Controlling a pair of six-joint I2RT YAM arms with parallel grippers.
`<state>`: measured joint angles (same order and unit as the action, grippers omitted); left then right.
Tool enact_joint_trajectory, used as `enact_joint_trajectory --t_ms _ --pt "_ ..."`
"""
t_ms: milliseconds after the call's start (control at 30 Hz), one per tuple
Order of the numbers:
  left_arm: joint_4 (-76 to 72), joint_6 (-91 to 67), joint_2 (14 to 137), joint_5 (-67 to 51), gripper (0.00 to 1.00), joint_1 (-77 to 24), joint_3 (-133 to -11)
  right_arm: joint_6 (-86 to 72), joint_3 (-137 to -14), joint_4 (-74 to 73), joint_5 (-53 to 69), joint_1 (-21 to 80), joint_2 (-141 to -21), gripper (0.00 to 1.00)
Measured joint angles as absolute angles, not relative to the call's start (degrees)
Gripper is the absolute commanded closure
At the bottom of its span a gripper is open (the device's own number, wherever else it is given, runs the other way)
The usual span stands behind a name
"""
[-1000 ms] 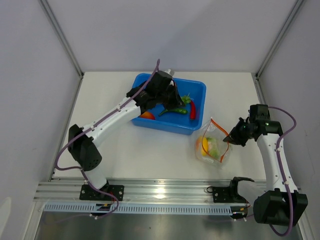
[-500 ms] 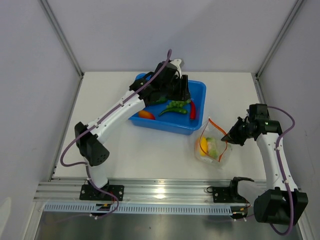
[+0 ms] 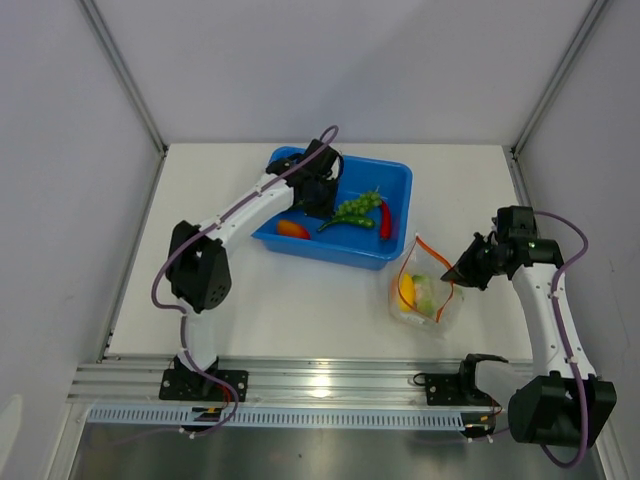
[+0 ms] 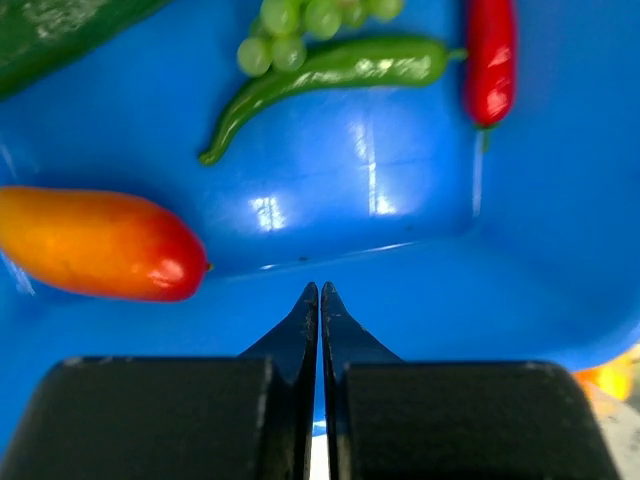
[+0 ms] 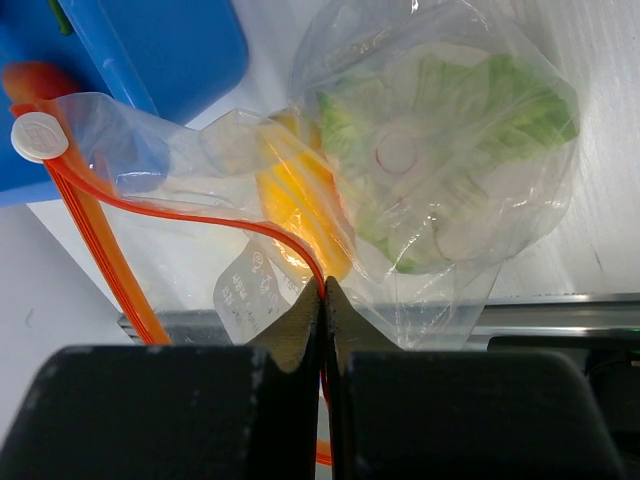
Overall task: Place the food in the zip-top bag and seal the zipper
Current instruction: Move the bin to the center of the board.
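My left gripper point(image 3: 318, 192) point(image 4: 320, 290) hangs shut and empty inside the blue tub point(image 3: 395, 180). Below it lies the food: an orange-red fruit point(image 4: 100, 243) point(image 3: 293, 229), a green grape bunch point(image 4: 300, 22) point(image 3: 358, 207), a green pepper point(image 4: 330, 68), a red chili point(image 4: 489, 60) point(image 3: 385, 218) and a dark green cucumber point(image 4: 55, 30). The clear zip-top bag point(image 3: 425, 292) lies right of the tub and holds a yellow-orange fruit point(image 5: 300, 195) and a pale green leafy vegetable point(image 5: 440, 150). My right gripper point(image 3: 458, 272) point(image 5: 323, 287) is shut on the orange zipper point(image 5: 180, 215), and the mouth gapes open.
A white slider tab point(image 5: 38, 137) sits at the zipper's far end. The aluminium rail point(image 3: 320, 380) with both arm bases runs along the near edge. Grey walls and slanted frame posts point(image 3: 125, 75) enclose the white table point(image 3: 250, 300).
The left gripper pulled back from the tub's middle toward its left side, and that arm's elbow folded inward. The right gripper kept still on the zipper.
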<state>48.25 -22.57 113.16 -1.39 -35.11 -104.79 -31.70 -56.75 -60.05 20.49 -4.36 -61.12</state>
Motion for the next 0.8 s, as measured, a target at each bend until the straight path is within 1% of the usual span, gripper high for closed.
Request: enact_joint_trajectory --t_ms 167,367,533,800 --pt "48.9 -21.89 113.08 0.08 0.99 -35.27 -100.92 -31.75 -56.69 -59.09 21.34 -4.36 -61.87 1.0" --pt "47.33 -22.04 111.35 0.73 0.99 -35.27 -90.26 -31.9 -55.42 -57.84 21.93 -4.36 -62.48 1.0" --pt "46.89 -22.13 106.83 0.69 0.99 -35.29 -83.18 -31.92 -54.19 -57.36 22.15 -4.36 -62.7 1.0" --pt "45.52 -22.28 101.25 -2.28 0.99 -36.8 -79.85 -32.84 -52.38 -56.55 22.9 -4.36 -64.66 1.0"
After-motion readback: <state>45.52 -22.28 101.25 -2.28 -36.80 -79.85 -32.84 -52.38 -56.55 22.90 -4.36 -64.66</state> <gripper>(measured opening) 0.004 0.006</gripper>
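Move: The closed left hand hangs over the inside of the bin; the middle of the bin's near wall is about 6 cm back, roughly 2 cm to its left and some 9 cm below. Lying some 11 cm lower than the hand, the orange-red mango is about 7 cm left and 2 cm back, and the green chilli 5 cm right and 1 cm ahead. From the right hand, holding the bag, that wall is about 30 cm left, 7 cm ahead and 10 cm down. The left hand, fingers staying shut, sinks nearly 8 cm into the bin while drawing back and left past the mango's right end, the wrist tipping some 10 degrees, until the tips come against the inside of the near wall. It then keeps dragging the wall back towards the robot, about 9 cm back in all, easing up 2 cm at the end, while the right hand keeps its pinch on the bag's zipper edge and lowers about 3 cm. ##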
